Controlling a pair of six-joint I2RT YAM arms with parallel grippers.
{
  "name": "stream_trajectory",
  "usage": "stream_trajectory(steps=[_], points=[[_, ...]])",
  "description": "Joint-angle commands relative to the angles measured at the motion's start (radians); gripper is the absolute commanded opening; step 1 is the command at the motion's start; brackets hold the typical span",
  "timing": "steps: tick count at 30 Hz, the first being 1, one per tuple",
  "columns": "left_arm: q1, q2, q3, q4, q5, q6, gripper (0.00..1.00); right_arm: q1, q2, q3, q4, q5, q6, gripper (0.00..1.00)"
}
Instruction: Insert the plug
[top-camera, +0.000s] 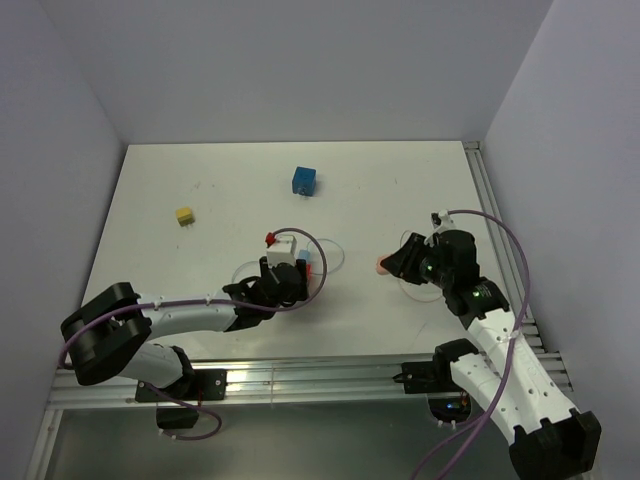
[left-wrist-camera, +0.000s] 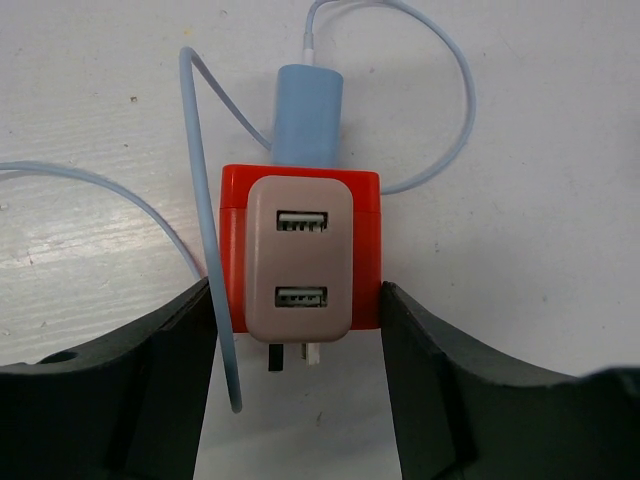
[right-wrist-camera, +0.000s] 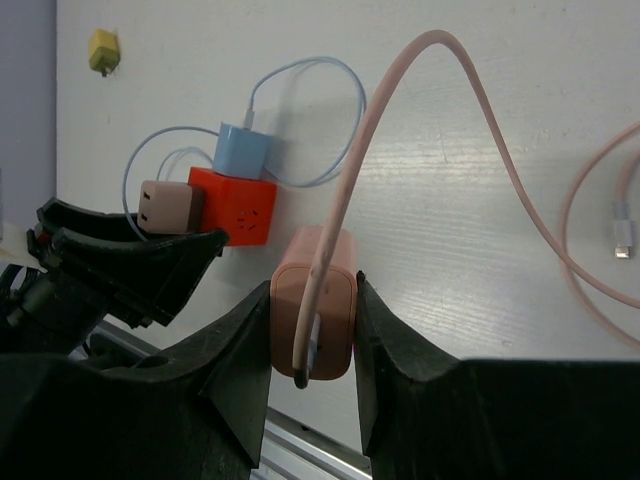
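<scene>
A red socket cube lies on the white table. A beige two-port USB charger is plugged into its near face and a light blue charger into its far face. My left gripper straddles the cube. Its right finger touches the cube's side, and its left finger presses the blue cable against the other side. My right gripper is shut on a pink plug, held well above the table to the right of the cube. The plug's pink cable arches up and away.
A blue block and a small yellow plug sit further back. The pink cable's loose end lies to the right. A light blue cable loops round the cube. A metal rail runs along the near edge.
</scene>
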Motion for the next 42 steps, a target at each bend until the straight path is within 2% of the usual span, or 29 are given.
stream_trajectory(steps=[1,2,9,16,22,25,34,42], points=[[0.019,-0.006,-0.016,0.047,0.057,0.001,0.04,0.006,0.013,0.003,0.041,-0.032,-0.021,0.0],[0.022,-0.006,-0.022,0.058,0.065,-0.002,0.0,0.006,0.015,0.004,0.04,-0.036,-0.022,0.0],[0.033,-0.061,-0.081,0.127,0.171,-0.018,0.0,0.042,0.066,0.032,0.035,-0.082,-0.028,0.0],[0.041,-0.193,-0.238,0.26,0.292,-0.147,0.0,0.291,0.142,0.069,0.098,-0.059,0.089,0.0],[0.042,-0.287,-0.399,0.397,0.332,-0.316,0.0,0.342,0.141,0.011,0.182,0.01,0.197,0.0],[0.041,-0.311,-0.462,0.48,0.327,-0.385,0.0,0.367,0.153,-0.017,0.257,0.013,0.246,0.0],[-0.004,-0.43,-0.567,0.533,0.22,-0.442,0.0,0.529,0.286,-0.009,0.366,0.088,0.337,0.0],[-0.036,-0.394,-0.621,0.612,0.172,-0.453,0.0,0.622,0.397,0.001,0.434,0.138,0.407,0.0]])
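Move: The right fingers already hold the pink plug, and the red box, gripped in the left fingers, lies about 18 cm to the right hand's left, roughly level with it fore and aft and some 8 cm lower. From the left hand that plug is about 18 cm to the right, level fore and aft and 8 cm up. The blue plug sits about 4 cm ahead of the left hand, on the box's far side; the USB charger is about 2 cm back, 1 cm left and 2 cm up. The right hand sweeps the pink plug some 15 cm left towards the red box, drawing back about 6 cm and sinking a little, while it turns counter-clockwise about 20 degrees and tips its fingers further down. The left hand keeps its grip and draws the box back some 7 cm, drifting slightly left and rolling nearly 40 degrees, its left side dropping, so that the box's right face tilts up towards the prongs. ##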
